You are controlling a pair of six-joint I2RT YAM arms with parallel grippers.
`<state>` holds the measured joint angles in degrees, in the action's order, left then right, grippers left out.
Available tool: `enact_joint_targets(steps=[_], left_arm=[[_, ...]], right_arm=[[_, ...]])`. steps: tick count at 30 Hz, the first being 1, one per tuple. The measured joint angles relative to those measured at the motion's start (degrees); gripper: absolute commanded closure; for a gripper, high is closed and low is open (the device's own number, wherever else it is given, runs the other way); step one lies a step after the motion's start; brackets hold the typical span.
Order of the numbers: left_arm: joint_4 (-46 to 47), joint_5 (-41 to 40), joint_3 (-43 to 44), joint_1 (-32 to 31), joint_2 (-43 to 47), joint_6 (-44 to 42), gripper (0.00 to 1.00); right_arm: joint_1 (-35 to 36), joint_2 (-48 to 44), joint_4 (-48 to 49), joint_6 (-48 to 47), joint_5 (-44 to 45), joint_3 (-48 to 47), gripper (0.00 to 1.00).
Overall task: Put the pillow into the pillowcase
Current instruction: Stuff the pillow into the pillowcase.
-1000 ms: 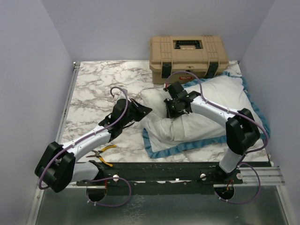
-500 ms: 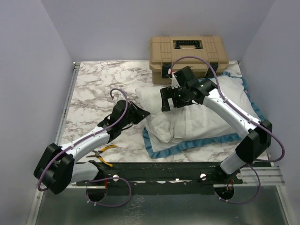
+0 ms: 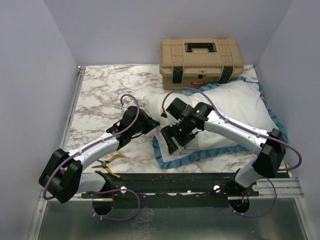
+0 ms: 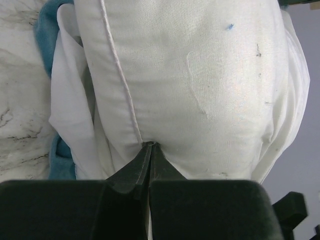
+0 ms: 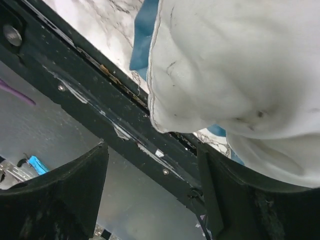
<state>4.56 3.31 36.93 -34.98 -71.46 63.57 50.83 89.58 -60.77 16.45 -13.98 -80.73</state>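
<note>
The white pillow (image 3: 227, 107) lies at the right of the marble table, with the pillowcase's blue frilled edge (image 3: 200, 154) showing around it. My left gripper (image 3: 152, 121) is at the pillow's left end. In the left wrist view its jaws (image 4: 150, 145) are shut on the pillow (image 4: 200, 75) at its piped seam, and thin white pillowcase fabric with blue frill (image 4: 62, 115) hangs to the left. My right gripper (image 3: 172, 137) hovers open over the pillow's near left corner. In the right wrist view the gripper (image 5: 152, 192) holds nothing, and the pillow corner (image 5: 215, 65) sits above it.
A tan toolbox (image 3: 201, 60) stands at the back, touching the pillow's far edge. Yellow-handled pliers (image 3: 108, 164) lie near the left arm's base. A black rail (image 5: 90, 95) runs along the table's near edge. Walls close in both sides.
The right gripper let go of the pillow's top and opened. It rose toward the toolbox, then swung down to the near left corner. The left gripper kept its grip and barely moved.
</note>
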Motion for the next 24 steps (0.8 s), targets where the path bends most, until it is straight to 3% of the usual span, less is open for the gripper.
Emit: enact_joint_targets(steps=[7,11,17,24], left_arm=[[-0.7,0.5,0.7,0.0,0.2,-0.7,0.76],[-2.2,0.5,0.3,0.4,4.4,-0.4,0.67],[-2.6,2.1,-3.8,0.9,12.6,1.2,0.63],[-3.9,7.0,-7.0,0.0,10.5,2.3,0.59]], right_arm=[[3.5,6.8,2.1,1.5,8.8,2.2,0.67],[3.6,10.8,3.2,0.9,16.3,2.2,0.98],[2.4,10.7,3.8,0.0,18.8,0.6,1.0],[-8.3,6.9,6.4,0.5,9.8,0.1,1.0]])
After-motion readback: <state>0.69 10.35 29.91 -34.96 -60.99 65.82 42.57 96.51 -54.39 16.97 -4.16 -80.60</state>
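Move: Just below the right hand's gaping fingers, some 8 cm down, 3 cm ahead and 1 cm right, bulges the pillow's near edge; the case's blue rim runs about 6 cm back and 12 cm below. The left hand's shut fingertips are at the pillow's piped left seam. The rim they head for lies roughly 9 cm back, 1 cm left and 10 cm below that hand, the pliers some 21 cm left and 17 cm back. Dipping about 7 cm into the near edge of the pillow, the right hand swings its fingers nearly straight down, shuts them on the white cloth, then carries it forward and slightly up, ending 8 cm ahead of its start. The left hand opens partway, comes free of the seam with a short rise, then draws back 5 cm and sinks towards the blue rim. ##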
